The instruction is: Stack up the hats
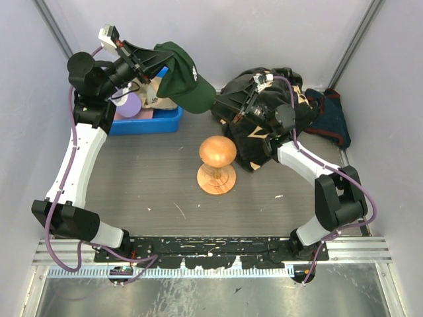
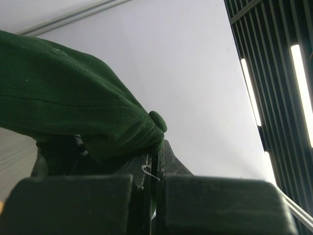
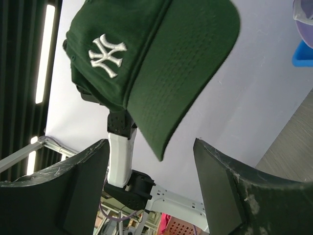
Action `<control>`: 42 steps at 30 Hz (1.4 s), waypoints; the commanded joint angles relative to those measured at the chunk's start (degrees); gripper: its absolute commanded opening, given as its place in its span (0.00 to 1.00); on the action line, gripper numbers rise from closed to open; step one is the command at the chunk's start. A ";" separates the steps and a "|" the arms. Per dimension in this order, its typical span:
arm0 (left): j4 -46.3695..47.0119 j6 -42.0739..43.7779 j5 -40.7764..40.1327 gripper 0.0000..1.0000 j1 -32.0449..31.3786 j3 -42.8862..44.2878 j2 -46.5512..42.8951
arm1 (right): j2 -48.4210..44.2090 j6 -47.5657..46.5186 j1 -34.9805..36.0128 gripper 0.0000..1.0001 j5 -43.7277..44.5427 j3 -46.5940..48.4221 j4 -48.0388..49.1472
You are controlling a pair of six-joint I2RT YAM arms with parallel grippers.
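My left gripper (image 1: 165, 61) is shut on the back of the dark green cap (image 1: 188, 80) and holds it up in the air over the back of the table, brim pointing right and down. In the left wrist view the green fabric (image 2: 73, 112) is pinched between the closed fingertips (image 2: 157, 159). My right gripper (image 1: 223, 105) is open just right of the brim, not touching it. In the right wrist view the cap (image 3: 161, 73), with its white logo (image 3: 106, 54), hangs above the open gripper (image 3: 151, 166). A lavender thing (image 1: 132, 104), a tan cloth (image 1: 156, 94) and a bit of something pink lie in the blue bin (image 1: 149, 124).
A round-topped wooden stand (image 1: 217, 164) stands mid-table. A black cloth with tan marks (image 1: 261, 135) lies under my right arm, with a dark navy cloth (image 1: 330, 117) at the back right. White walls close in the back and sides.
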 commanded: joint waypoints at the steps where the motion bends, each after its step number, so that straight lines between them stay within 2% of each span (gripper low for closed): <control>1: 3.20 -1.09 0.37 0.00 -0.23 -0.73 -2.93 | 0.44 -1.99 0.47 0.75 1.67 1.36 2.34; 10: 3.57 -1.37 0.72 0.00 -0.25 -3.60 -4.16 | 3.59 -2.35 1.19 0.74 3.32 6.33 1.27; 14: 4.18 -1.28 0.85 0.00 -0.23 -6.13 -4.83 | 5.23 -1.96 2.21 0.71 3.96 9.08 0.88; 15: 4.50 -1.26 0.82 0.00 -0.26 -6.94 -5.02 | 5.72 -1.70 2.55 0.65 4.06 9.76 0.89; 16: 4.71 -1.22 0.90 0.00 -0.18 -7.63 -5.38 | 6.18 -1.27 2.89 0.55 4.03 10.31 0.95; 19: 3.89 0.38 1.03 0.00 -0.20 -9.31 -5.84 | 7.20 -0.26 3.71 0.03 3.19 11.70 1.08; 23: -3.55 7.13 1.13 0.00 0.15 -9.89 -6.72 | 6.34 -0.33 3.65 0.00 0.83 11.67 -2.92; 25: -10.68 14.13 -0.17 0.10 0.96 -10.01 -7.96 | 5.01 -3.27 3.70 0.00 -1.32 12.35 -8.77; 28: -21.66 23.28 -5.25 0.34 2.73 -10.49 -10.51 | 2.58 -8.01 3.45 0.00 -4.44 13.16 -19.44; 31: -30.77 30.63 -11.39 0.54 4.40 -11.06 -14.77 | 0.12 -7.87 2.25 0.00 -6.92 11.48 -23.14; 34: -38.43 35.72 -18.36 0.69 5.83 -12.28 -17.53 | -2.48 -9.55 0.03 0.00 -9.77 10.92 -29.61; 38: -45.85 39.99 -28.95 0.79 6.17 -14.21 -20.21 | -4.47 -15.57 -3.13 0.00 -13.02 12.08 -45.42; 42: -47.83 41.95 -31.01 0.82 6.17 -15.76 -19.80 | -5.94 -20.05 -5.14 0.00 -14.80 11.15 -55.30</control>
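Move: The green hat hangs from the left fingers, its brim about 8 cm right of them, 3 cm back and 10 below. From the open right hand the brim is roughly 5 cm left and 2 ahead; the wooden hat stand's dome is 9 cm back, straight below by some 22; the dark blanket is 12 cm ahead, 15 right, well below. Right fingers reach some 4 cm forward-left, pinch the brim; left hand lets go and withdraws left and down. ##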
